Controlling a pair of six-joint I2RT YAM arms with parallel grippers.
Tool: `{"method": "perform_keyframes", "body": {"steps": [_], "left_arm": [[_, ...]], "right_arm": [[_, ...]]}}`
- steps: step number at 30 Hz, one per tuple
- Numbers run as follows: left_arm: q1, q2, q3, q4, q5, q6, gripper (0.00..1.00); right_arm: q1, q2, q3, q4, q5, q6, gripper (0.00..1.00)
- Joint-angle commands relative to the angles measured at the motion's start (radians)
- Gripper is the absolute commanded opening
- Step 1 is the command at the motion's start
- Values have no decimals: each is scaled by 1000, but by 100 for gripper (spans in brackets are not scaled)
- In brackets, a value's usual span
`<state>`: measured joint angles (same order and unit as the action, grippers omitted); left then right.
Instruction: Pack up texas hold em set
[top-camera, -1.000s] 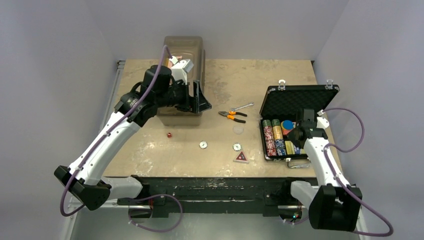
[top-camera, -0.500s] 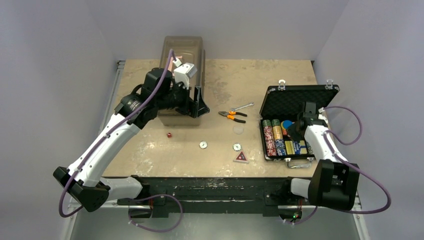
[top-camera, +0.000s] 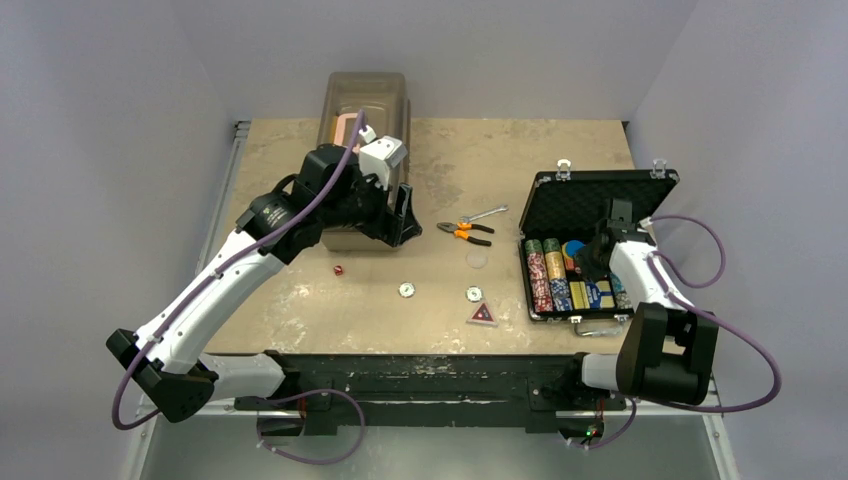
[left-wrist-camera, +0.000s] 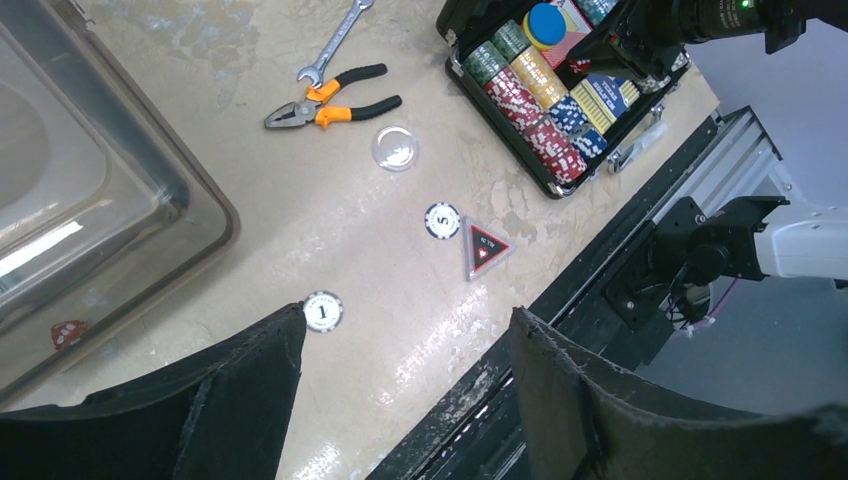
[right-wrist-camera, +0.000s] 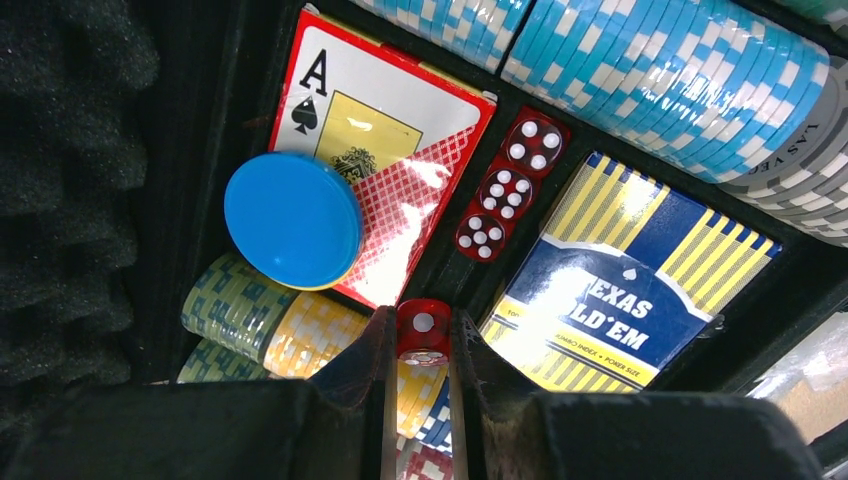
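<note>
The black case (top-camera: 598, 198) lies open at the right, with rows of poker chips (top-camera: 548, 275) inside. My right gripper (right-wrist-camera: 421, 326) hovers over it, shut on a small red die (right-wrist-camera: 424, 336). Below it sit three more dice (right-wrist-camera: 498, 188), the blue card box (right-wrist-camera: 610, 290) and a blue round button (right-wrist-camera: 292, 220). My left gripper (left-wrist-camera: 405, 330) is open and holds nothing, above the table by the brown box. On the table lie two round buttons (left-wrist-camera: 323, 311) (left-wrist-camera: 442, 221), the red triangle token (left-wrist-camera: 483, 247) and another red die (top-camera: 339, 270).
The translucent brown box (top-camera: 365, 120) stands at the back left, close behind my left arm. Orange-handled pliers (top-camera: 466, 231) and a wrench (top-camera: 487, 213) lie mid-table, with a clear round disc (top-camera: 477, 260) just in front of them. The table's front rail (left-wrist-camera: 640, 230) runs near the token.
My left arm has turned a little, its gripper still by the brown box's side. The right arm's elbow has pulled in while its gripper stays over the case with the die.
</note>
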<state>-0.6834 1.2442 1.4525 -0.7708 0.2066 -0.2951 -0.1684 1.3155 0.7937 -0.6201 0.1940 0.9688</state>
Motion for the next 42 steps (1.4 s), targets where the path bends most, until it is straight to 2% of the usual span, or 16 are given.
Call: {"method": "perform_keyframes", "body": {"steps": [1,7,23,32,39,42], "left_arm": [[-23,-30,8,14,-35,27,71],[-38,-33,12,7,-62,27,70],[-41,-33,12,5,-68,23,70],[-45,-31,10,6,-69,24,70],[-48,-28,11,7,-65,24,70],[-49,-27,9,8,-62,24,70]], "right_arm": [[-7,-4,2,19,22,52,12],[-12,5,-3,6,56,80,14],[-29,53,-30,1,-17,148,22],[-37,69,-31,-5,13,159,38],[-40,35,-20,-23,50,118,37],[-40,17,-9,-11,66,27,35]]}}
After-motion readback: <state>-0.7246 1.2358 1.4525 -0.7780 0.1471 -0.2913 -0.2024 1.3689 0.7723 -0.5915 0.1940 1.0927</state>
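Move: The held red die hangs about 2 cm above its place: the left end of the row of three dice in the case, whose middle lies some 4 cm to the right. From the right hand, the Texas Hold'em box lies about 5 cm back and 3 cm right, the ace deck 4 cm ahead and 3 cm right, and the yellow chips 4 cm left, all roughly 2 cm lower. From the left hand, the place lies about 3 cm ahead, 46 cm right and 27 cm below. The red die, already pinched in the right fingertips, is lowered about 2 cm almost straight down into the slot between the two card boxes, against the left end of the dice row. The wrist turns clockwise roughly 10 degrees; the fingers part gradually from late in the descent, let go of the die, and stay low astride it. ##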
